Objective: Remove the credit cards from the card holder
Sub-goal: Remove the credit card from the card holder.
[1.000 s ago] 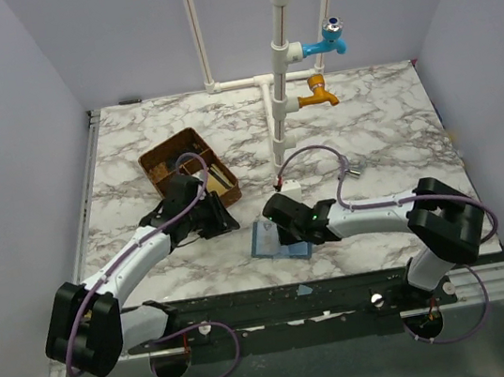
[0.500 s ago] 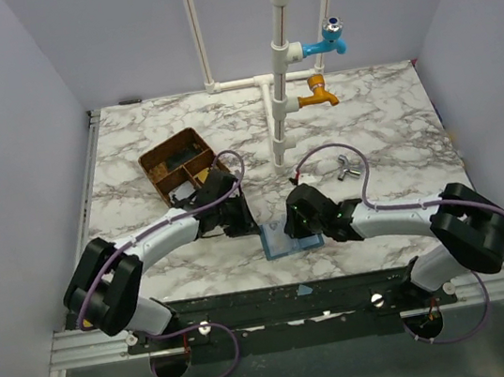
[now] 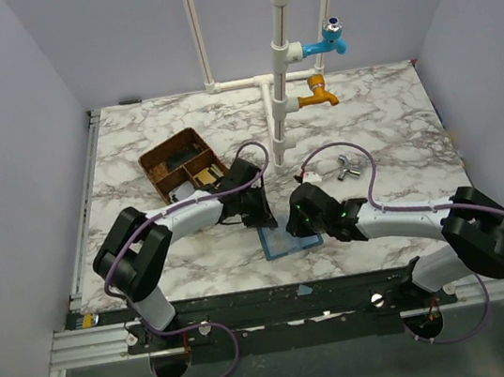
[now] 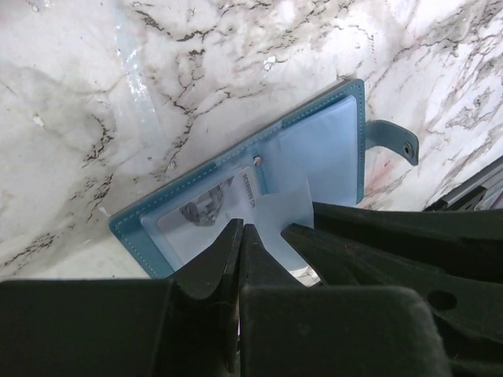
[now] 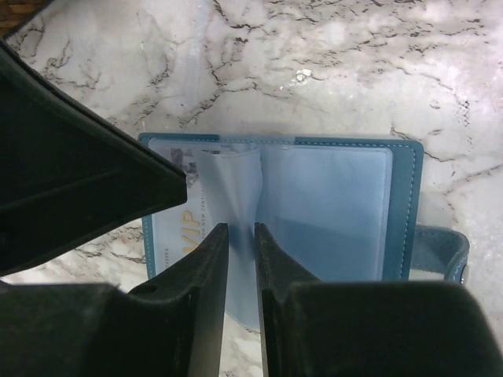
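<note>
The blue card holder [image 3: 286,241] lies open on the marble near the front edge, its clear sleeves [image 5: 326,204] showing. A pale card with a grey picture [image 4: 206,212] sits in the left page; the right wrist view shows the letters VIP on the card [image 5: 174,236]. My left gripper [image 3: 262,213] [image 4: 241,228] is shut, its tips down on that left page with nothing seen between them. My right gripper [image 3: 298,225] [image 5: 241,229] stands narrowly open over the holder's middle. A clear sleeve leaf [image 5: 232,192] rises between its fingers.
A brown divided tray [image 3: 158,155] stands behind and to the left. A white pipe stand with a blue tap [image 3: 334,39] and an orange tap [image 3: 319,94] rises at the back. A small metal piece [image 3: 349,170] lies right of the holder. The holder's strap with a snap [image 4: 393,142] sticks out.
My left arm has swung right from the brown tray to the holder and shut its jaws. My right gripper's jaws have parted a little, and the holder has shifted slightly.
</note>
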Robot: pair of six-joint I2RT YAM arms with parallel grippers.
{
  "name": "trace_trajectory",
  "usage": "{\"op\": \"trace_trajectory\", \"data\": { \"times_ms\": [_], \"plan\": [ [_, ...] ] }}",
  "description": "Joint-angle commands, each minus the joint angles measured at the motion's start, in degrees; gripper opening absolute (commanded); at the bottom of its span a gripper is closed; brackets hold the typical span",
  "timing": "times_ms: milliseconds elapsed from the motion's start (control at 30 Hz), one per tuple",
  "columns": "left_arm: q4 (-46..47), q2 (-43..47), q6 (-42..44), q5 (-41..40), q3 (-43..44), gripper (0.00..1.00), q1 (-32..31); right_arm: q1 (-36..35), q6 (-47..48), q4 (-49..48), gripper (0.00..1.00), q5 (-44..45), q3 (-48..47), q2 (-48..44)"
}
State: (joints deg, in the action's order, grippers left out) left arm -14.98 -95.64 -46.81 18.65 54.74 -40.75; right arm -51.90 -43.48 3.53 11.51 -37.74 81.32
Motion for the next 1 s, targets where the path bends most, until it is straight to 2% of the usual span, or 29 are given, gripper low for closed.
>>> {"op": "trace_trajectory", "data": {
  "times_ms": [0, 567, 700, 767, 900, 967],
  "plan": [
    [0.1, -2.8, 0.1, -1.6, 2.6, 0.0, -0.9, 0.1, -1.1, 3.7, 0.22, 3.0, -0.2, -0.9],
    [-0.9, -6.7, 0.9, -1.7, 6.5, 0.0, -3.5, 0.2, -2.4, 5.9, 0.2, 4.9, 0.5, -4.3],
    [-1.0, -6.8, 0.8, -1.2, 7.4, 0.0, -4.1, 0.2, -2.6, 7.7, 0.23, 5.7, -0.2, -5.4],
    [-1.2, -6.7, 0.8, -0.8, 7.9, 0.0, -4.5, 0.2, -3.3, 9.4, 0.29, 6.6, -0.9, -6.4],
    [-1.5, -7.0, 0.8, -0.2, 9.2, 0.0, -5.6, 0.2, -4.9, 13.6, 0.64, 8.5, -2.6, -10.1],
    [-1.4, -7.4, 0.6, 0.2, 9.7, 0.0, -6.3, 0.2, -5.7, 15.6, 0.72, 10.0, -3.1, -12.4]
  ]
}}
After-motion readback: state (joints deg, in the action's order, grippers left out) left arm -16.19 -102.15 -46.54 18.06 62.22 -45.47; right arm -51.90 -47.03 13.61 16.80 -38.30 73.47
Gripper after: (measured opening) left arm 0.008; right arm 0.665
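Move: The card holder's clear flap stands up from the spine, its middle roughly 3 cm to the left hand's right, about level fore and aft and some 1 cm lower. The VIP card lies in the left pocket some 3 cm below the left hand and 1–2 cm back. For the right hand, that flap is right at its fingertips, about 1 cm below, with the empty right pocket roughly 4 cm to its right and 3 cm down. The clear flap is taken over from the right fingers by the shut left fingertips, which travel about 4 cm to the right across the VIP card's side towards the spine, dipping 1 cm early on, and come to bear on the flap's left face. The right hand eases some 3 cm right and 2 cm up, opening wide only at the end to let the flap go. ##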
